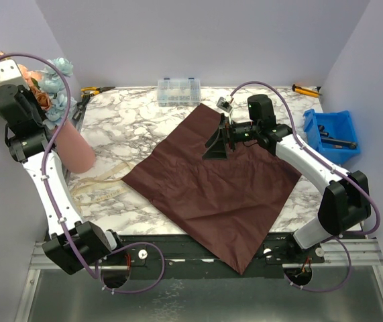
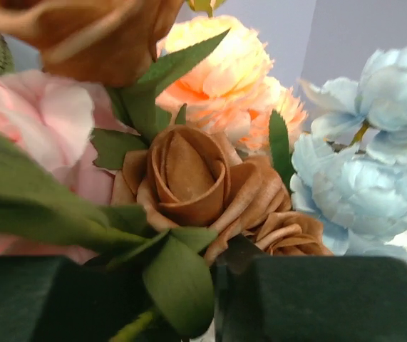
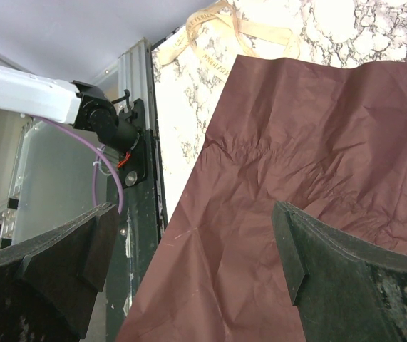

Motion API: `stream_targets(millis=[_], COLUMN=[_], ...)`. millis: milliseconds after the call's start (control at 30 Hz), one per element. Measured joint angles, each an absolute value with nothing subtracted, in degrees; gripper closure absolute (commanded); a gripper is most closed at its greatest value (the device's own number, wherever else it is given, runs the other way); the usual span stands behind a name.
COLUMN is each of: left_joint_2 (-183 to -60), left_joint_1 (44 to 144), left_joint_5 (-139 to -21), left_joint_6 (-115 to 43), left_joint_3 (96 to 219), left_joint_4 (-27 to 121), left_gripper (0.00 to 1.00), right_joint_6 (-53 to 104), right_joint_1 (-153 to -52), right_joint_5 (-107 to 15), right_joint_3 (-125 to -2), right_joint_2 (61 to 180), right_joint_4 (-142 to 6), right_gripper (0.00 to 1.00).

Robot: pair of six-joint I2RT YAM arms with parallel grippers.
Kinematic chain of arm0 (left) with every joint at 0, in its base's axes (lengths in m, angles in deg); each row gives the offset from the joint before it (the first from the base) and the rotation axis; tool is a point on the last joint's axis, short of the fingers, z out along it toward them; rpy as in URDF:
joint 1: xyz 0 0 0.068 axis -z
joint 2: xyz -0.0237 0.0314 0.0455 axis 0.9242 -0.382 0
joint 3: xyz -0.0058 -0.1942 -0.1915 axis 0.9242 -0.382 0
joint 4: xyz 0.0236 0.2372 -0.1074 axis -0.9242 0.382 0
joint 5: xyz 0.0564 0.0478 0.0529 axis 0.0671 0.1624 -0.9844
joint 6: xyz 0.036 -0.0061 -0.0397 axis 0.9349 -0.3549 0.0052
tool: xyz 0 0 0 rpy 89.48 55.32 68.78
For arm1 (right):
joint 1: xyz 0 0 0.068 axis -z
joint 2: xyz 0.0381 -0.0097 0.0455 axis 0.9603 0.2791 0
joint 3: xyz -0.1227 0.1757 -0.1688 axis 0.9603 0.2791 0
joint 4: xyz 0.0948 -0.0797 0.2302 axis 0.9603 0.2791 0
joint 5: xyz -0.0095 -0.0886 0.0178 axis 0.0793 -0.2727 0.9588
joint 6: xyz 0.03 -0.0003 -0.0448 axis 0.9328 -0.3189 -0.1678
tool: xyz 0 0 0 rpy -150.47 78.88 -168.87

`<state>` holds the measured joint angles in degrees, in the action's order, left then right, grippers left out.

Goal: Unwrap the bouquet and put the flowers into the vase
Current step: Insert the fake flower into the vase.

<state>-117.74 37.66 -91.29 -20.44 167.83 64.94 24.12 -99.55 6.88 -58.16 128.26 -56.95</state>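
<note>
The flowers [image 1: 49, 90], pink, light blue, peach and brownish orange, stand bunched at the far left over the mouth of the salmon-pink vase [image 1: 76, 150], which stands upright. My left gripper [image 1: 35, 111] is among them. In the left wrist view a brown rose [image 2: 189, 174] fills the middle, and my left gripper [image 2: 217, 274] has its fingers close together with a green leaf [image 2: 182, 285] and stem at them; a grip cannot be made out. The maroon sheet [image 1: 211, 181] lies spread flat. My right gripper [image 1: 219, 144] hovers open over the sheet [image 3: 296, 142].
The beige ribbon [image 1: 100, 186] lies loose on the marble table [image 1: 131, 127] beside the vase. A clear organiser box [image 1: 178, 92] sits at the back, a blue bin [image 1: 332, 134] at the right, and yellow-handled tools [image 1: 97, 89] at the back. The sheet overhangs the front edge.
</note>
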Motion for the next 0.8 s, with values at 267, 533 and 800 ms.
stream_targets(millis=[267, 533, 800], left_joint_2=[-115.06, -110.23, -107.12], left_joint_1=[37.63, 37.61, 37.61], left_joint_5=[-90.24, -88.86, -85.45], left_joint_6=[-18.8, -18.17, -17.73], left_joint_3=[165.6, 165.41, 165.36], left_joint_4=[67.52, 71.54, 75.85], left_gripper=[0.38, 0.23, 0.11], right_joint_6=[24.21, 24.53, 24.49], right_joint_1=[-99.55, -99.55, -99.53], right_joint_5=[6.88, 6.91, 6.88], right_joint_3=[-58.16, -58.16, -58.16], right_joint_2=[128.26, 128.26, 128.11], right_joint_4=[-56.97, -56.97, -56.93], right_gripper=[0.0, 0.0, 0.0])
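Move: The pink vase stands under the left hand, its middle about 3 cm ahead, 3 cm to the right and some 27 cm below, with the flowers already over it. The brown roses are about 4 cm ahead, 3 cm left and 4 cm above; the blue flowers 6 cm ahead, 7 cm right; the pink flower level with the hand, 10 cm left. From the idle right hand the vase is roughly 45 cm left, 9 cm ahead and 10 cm below. Sinking barely a centimetre at first, the left hand keeps opening from a small gap to nearly wide and lets go of the flower stems above the vase. It then draws back and to the right, about 5 cm each way, regaining its height, away from the brown roses, with the wrist turning slightly clockwise. ##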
